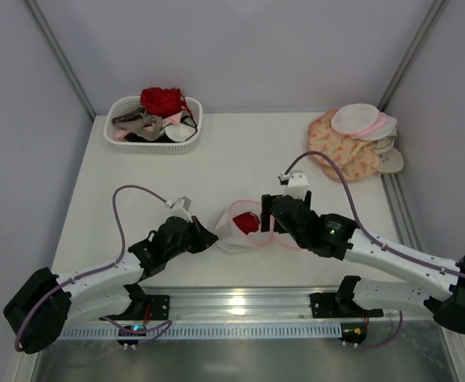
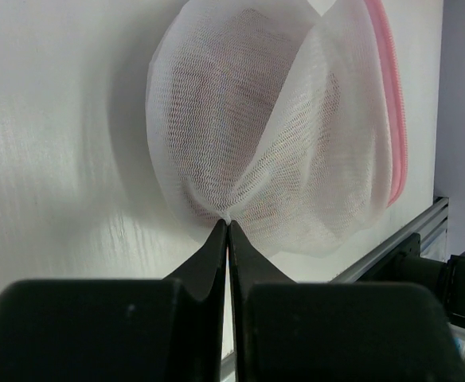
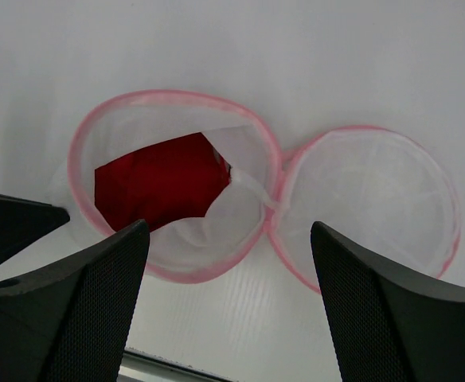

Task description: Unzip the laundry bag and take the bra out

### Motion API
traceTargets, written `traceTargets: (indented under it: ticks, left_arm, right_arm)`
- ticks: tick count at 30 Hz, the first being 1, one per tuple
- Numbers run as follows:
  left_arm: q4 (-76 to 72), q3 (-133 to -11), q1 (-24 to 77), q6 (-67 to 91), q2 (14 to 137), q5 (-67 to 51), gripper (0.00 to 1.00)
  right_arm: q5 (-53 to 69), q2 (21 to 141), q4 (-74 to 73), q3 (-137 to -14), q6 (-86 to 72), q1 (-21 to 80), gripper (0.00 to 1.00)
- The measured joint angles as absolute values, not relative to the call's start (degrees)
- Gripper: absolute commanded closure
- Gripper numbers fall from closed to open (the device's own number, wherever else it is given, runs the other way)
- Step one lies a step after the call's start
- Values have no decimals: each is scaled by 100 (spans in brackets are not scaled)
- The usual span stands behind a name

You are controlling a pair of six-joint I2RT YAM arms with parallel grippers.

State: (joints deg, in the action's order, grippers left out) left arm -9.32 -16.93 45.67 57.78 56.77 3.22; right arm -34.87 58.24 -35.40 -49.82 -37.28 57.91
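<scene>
The laundry bag (image 1: 234, 231) lies unzipped on the white table between the two arms, its two pink-rimmed mesh halves spread side by side. The red bra (image 1: 247, 224) sits inside the left half (image 3: 177, 239); the flipped-open half (image 3: 376, 207) holds nothing. My left gripper (image 2: 229, 223) is shut on a pinch of the bag's white mesh (image 2: 280, 135) at its left edge. My right gripper (image 3: 228, 239) hovers open just above the bag, its fingers (image 3: 97, 302) wide apart with nothing between them. The bra (image 3: 157, 187) shows through the open mouth.
A white slotted basket (image 1: 154, 119) with a red garment and other laundry stands at the back left. Peach-patterned round pouches (image 1: 356, 143) are stacked at the back right. An aluminium rail (image 1: 240, 302) runs along the near edge by the arm bases.
</scene>
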Motion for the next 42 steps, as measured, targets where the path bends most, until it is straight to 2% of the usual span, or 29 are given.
traceTargets:
  ticks: [9, 18, 25, 28, 31, 33, 34, 35, 42]
  left_arm:
    - [-1133, -1588, 4567, 5758, 5946, 314, 100]
    - [-1170, -1588, 4567, 5752, 5743, 342, 100]
    - [-1173, -1588, 4567, 5693, 5682, 364, 100]
    - [-1190, -1588, 4567, 5680, 5747, 362, 100]
    - [-1240, -1584, 4567, 5682, 5848, 357, 100]
    - [-1291, -1581, 4567, 5686, 5894, 340, 100]
    - [-1321, -1581, 4567, 5688, 5913, 336, 100]
    - [-1347, -1581, 4567, 5690, 5924, 333, 100]
    - [-1391, -1579, 4567, 5697, 5929, 316, 100]
  right_arm:
    - [-2154, 7402, -2001, -4982, -2930, 5524, 20]
    - [-1243, 8619, -1302, -5037, -2731, 5468, 25]
    - [-1391, 9074, -1186, -5186, -2683, 5468, 21]
    - [-1693, 9386, -1144, -5323, -2571, 5468, 22]
    - [-1872, 9662, -996, -5426, -2458, 5468, 44]
    - [-1918, 9782, -878, -5457, -2362, 5468, 66]
    - [-1927, 9835, -812, -5461, -2324, 5468, 90]
    - [-1931, 9872, -751, -5461, -2263, 5468, 96]
    - [-1754, 9644, -340, -5146, -2222, 5468, 96]
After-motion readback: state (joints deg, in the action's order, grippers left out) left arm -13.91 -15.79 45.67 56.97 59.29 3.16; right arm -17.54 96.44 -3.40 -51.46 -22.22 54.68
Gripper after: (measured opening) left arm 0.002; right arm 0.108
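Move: The red bra lies in the open laundry bag, about 5 cm ahead of the right hand, 10 cm to its left and some 15 cm below. The bag's unzipped lid is about 4 cm ahead, 3 cm to the right and 15 cm down; the bag edge pinched by the left hand is roughly level fore and aft, 19 cm left and 10 cm down. From the left hand, the bra is about 5 cm ahead, 9 cm right and 5 cm below. Down and to its left, then a little forward, the right hand dips about 14 cm into the bag's pink-rimmed opening, turning some 20 degrees counter-clockwise. With the fingers wide until deep inside, it shuts them on the bra's red cloth and keeps hold. The left hand stays put, still pinching the bag's edge. ##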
